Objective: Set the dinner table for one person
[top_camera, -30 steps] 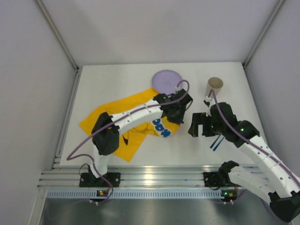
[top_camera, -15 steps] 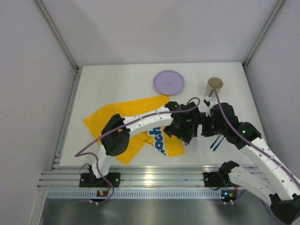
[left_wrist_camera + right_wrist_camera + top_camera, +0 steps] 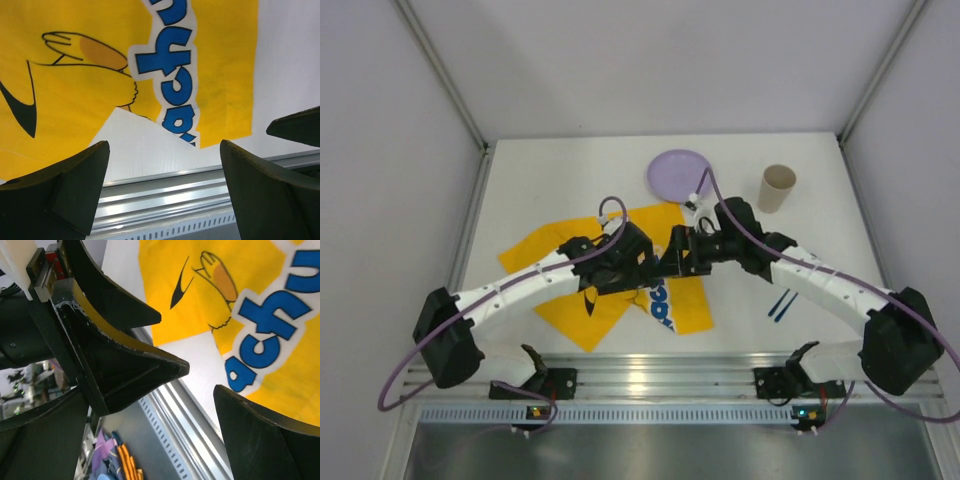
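The yellow cartoon-printed mat [image 3: 610, 285] lies on the white dinner table [image 3: 550, 180], its blue lettering [image 3: 660, 300] towards the near edge. Both grippers hover over its right half, tip to tip. My left gripper [image 3: 642, 268] is open and holds nothing. My right gripper [image 3: 677, 258] is also open and empty. In the left wrist view the mat [image 3: 90, 90] fills the top, and my left gripper [image 3: 162, 192] frames the rail [image 3: 165, 192]. The right wrist view has the mat [image 3: 240, 295] at upper right and my right gripper [image 3: 155, 437] with the left arm's fingers [image 3: 125, 360] close by.
A purple plate [image 3: 678, 172] sits at the back centre and a beige cup [image 3: 777, 187] stands to its right. Blue cutlery [image 3: 780, 303] lies on the table at right. The ribbed aluminium rail [image 3: 640, 375] runs along the near edge.
My left gripper dragged the mat to the right, then opened and let it go, drawing back left. My right arm swung left from near the cup to over the mat.
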`<state>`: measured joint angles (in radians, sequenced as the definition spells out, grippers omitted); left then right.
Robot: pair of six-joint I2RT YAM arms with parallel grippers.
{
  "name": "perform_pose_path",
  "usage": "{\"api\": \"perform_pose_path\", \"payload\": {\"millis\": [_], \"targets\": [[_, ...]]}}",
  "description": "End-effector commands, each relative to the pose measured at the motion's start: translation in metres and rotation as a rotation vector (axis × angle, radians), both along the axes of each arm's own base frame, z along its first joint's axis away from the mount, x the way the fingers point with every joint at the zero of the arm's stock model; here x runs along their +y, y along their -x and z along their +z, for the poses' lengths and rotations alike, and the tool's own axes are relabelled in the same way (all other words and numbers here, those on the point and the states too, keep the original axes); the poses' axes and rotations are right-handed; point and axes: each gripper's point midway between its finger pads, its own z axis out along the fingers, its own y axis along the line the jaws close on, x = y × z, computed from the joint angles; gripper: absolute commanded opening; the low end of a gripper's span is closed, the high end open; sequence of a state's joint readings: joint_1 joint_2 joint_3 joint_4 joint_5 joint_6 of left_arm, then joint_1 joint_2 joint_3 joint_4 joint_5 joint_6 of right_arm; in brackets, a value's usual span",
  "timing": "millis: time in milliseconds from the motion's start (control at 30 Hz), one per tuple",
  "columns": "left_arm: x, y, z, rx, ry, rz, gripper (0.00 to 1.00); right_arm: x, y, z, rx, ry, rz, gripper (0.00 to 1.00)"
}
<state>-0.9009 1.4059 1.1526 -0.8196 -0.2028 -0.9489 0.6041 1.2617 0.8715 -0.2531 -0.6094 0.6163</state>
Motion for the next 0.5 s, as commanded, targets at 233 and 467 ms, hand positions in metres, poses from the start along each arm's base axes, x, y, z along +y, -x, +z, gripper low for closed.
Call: {"api": "perform_pose_path", "payload": {"millis": [233, 467], "targets": [[0.045, 0.073, -0.018, 0.212, 0.036, -0.106, 0.98, -0.043, -0.068, -0.062, 0.098, 0.218, -0.196, 1.00], [0.072, 0.056, -0.038, 0.229, -0.207, 0.010, 0.98, -0.041, -0.095, -0.057, 0.086, 0.289, -0.206, 1.00]]}}
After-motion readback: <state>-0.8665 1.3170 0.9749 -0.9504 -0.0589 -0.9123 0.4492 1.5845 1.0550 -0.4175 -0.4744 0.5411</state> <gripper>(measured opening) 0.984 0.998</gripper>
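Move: From the left hand, the near-left corner of the yellow cloth lies about 11 cm back, 12 cm left and 8 cm below; the cloth's lettered near-right corner is some 6 cm back and 14 cm right. From the right hand, the purple plate lies roughly 38 cm ahead, 3 cm right and 12 cm below. The cloth's far-right corner is about 30 cm ahead and 3 cm right, the cup 30 cm ahead and 28 cm right. Part the two open grippers over the yellow cloth. Draw the left one about 6 cm back and 5 cm left, sinking some 4 cm towards the cloth's near-left corner while its fingers tip more steeply down. Send the right one forward and down, about 8 cm each way, drifting right, towards the plate, its fingers tipping down and turning clockwise; let it rise slightly at the end. ##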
